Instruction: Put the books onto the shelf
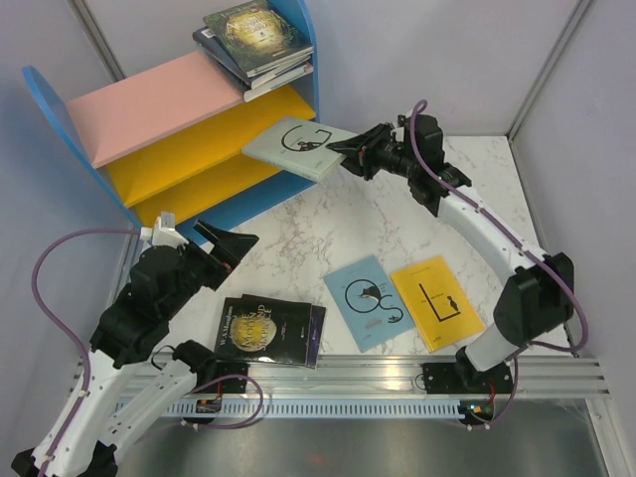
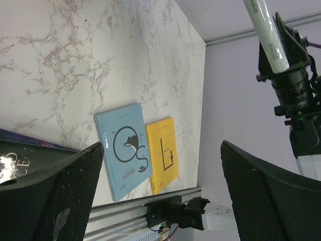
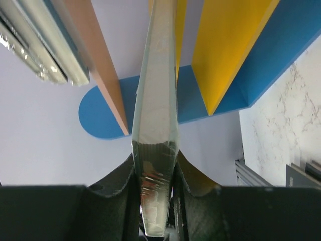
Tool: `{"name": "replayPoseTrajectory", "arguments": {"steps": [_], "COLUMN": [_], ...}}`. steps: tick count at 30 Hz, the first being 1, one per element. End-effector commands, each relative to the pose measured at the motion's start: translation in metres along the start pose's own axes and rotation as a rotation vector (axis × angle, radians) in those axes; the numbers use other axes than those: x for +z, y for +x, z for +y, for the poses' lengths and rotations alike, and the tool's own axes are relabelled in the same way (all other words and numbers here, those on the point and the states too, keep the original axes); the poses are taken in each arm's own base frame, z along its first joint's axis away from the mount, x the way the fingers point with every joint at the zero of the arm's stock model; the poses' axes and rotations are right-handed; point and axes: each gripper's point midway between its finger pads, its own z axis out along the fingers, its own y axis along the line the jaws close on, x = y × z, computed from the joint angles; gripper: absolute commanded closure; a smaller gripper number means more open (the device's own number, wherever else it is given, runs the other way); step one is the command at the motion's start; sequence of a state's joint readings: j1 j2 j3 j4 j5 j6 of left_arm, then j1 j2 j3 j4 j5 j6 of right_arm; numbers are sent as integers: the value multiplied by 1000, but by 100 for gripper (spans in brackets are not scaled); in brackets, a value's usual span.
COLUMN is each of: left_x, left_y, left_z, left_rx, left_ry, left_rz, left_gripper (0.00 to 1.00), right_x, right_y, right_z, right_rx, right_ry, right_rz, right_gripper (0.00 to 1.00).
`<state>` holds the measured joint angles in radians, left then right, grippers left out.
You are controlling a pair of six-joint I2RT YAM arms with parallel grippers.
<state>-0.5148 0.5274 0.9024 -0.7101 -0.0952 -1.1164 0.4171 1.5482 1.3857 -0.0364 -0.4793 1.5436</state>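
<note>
My right gripper (image 1: 350,152) is shut on the edge of a pale grey-blue book (image 1: 298,146), held flat in the air at the right end of the shelf (image 1: 149,149), level with its upper yellow board. In the right wrist view the book (image 3: 157,120) runs edge-on from between the pads toward the gap between the pink board (image 3: 95,60) and a yellow board (image 3: 230,45). A stack of books (image 1: 256,40) lies on the pink top. My left gripper (image 1: 207,240) hangs open and holds nothing, above a black gold-lettered book (image 1: 260,330). A teal-blue book (image 1: 369,300) and a yellow book (image 1: 435,301) lie on the table.
A dark purple book edge (image 1: 317,336) shows under the black one. The left wrist view shows the teal-blue book (image 2: 123,148), the yellow book (image 2: 162,153), the table's metal rail (image 2: 125,213) and the right arm (image 2: 296,95). Grey walls enclose the marble table (image 1: 328,224).
</note>
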Motion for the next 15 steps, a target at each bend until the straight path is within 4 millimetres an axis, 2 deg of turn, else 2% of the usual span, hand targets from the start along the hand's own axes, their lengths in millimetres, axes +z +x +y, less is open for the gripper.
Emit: {"name": "replayPoseTrajectory", "arguments": {"steps": [1, 2, 3, 4, 6, 7, 9, 10, 12, 14, 15], "left_x": [-8, -9, -10, -11, -13, -14, -16, -17, -18, -20, -21], "left_y": [-8, -10, -11, -11, -12, -12, -11, -11, -11, -12, -12], "left_z": [-10, -10, -10, -10, -8, -6, -4, -3, -2, -1, 1], "left_rx": [45, 48, 49, 52, 52, 51, 48, 44, 38, 33, 32], "left_ry": [31, 29, 32, 32, 25, 21, 14, 14, 9, 8, 5], "left_rz": [-25, -32, -36, -40, -45, -45, -44, -44, -47, -53, -55], "left_gripper": [2, 2, 2, 1, 1, 1, 1, 1, 1, 1, 1], "right_x": [7, 13, 16, 32, 42, 56, 66, 76, 84, 96, 99], "right_y": [-7, -11, -14, -23, -32, -40, -49, -59, -72, -88, -92], "right_z": [87, 88, 99, 87, 94, 84, 85, 75, 67, 50, 49], "right_rx": [-115, -118, -128, -116, -107, -95, -92, -80, -63, -36, -31], "right_ry": [-265, -272, -297, -277, -302, -286, -285, -262, -223, -173, -167], "right_rz": [-8, -11, -17, -21, -42, -52, -78, -115, -174, -256, -281], "right_gripper": [100, 100, 100, 100, 100, 100, 100, 100, 100, 100, 100]}}
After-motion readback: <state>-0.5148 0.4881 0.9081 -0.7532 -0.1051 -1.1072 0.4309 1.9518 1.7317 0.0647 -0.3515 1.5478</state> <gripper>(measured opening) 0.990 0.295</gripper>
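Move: The right hand already pinches the pale grey-green book by its near right edge. The bay it is headed for, between the pink top and the upper yellow board at the shelf's right end, centres about 17 cm ahead, 14 cm left and 3 cm below. The blue side panel's front edge is some 13 cm ahead and 5 cm left, roughly level; the book stack sits about 23 cm ahead, 18 cm left, 9 cm higher. From the left hand the bay is roughly 35 cm ahead, 12 cm right, slightly above. Keeping its pinch on the book's near edge, the right hand slides the book into the bay under the pink top, past the blue panel's front edge. It drives forward about 11 cm, drifting some 4 cm left and sinking slightly, slows at the end, and turns the wrist roughly 5 degrees clockwise. ##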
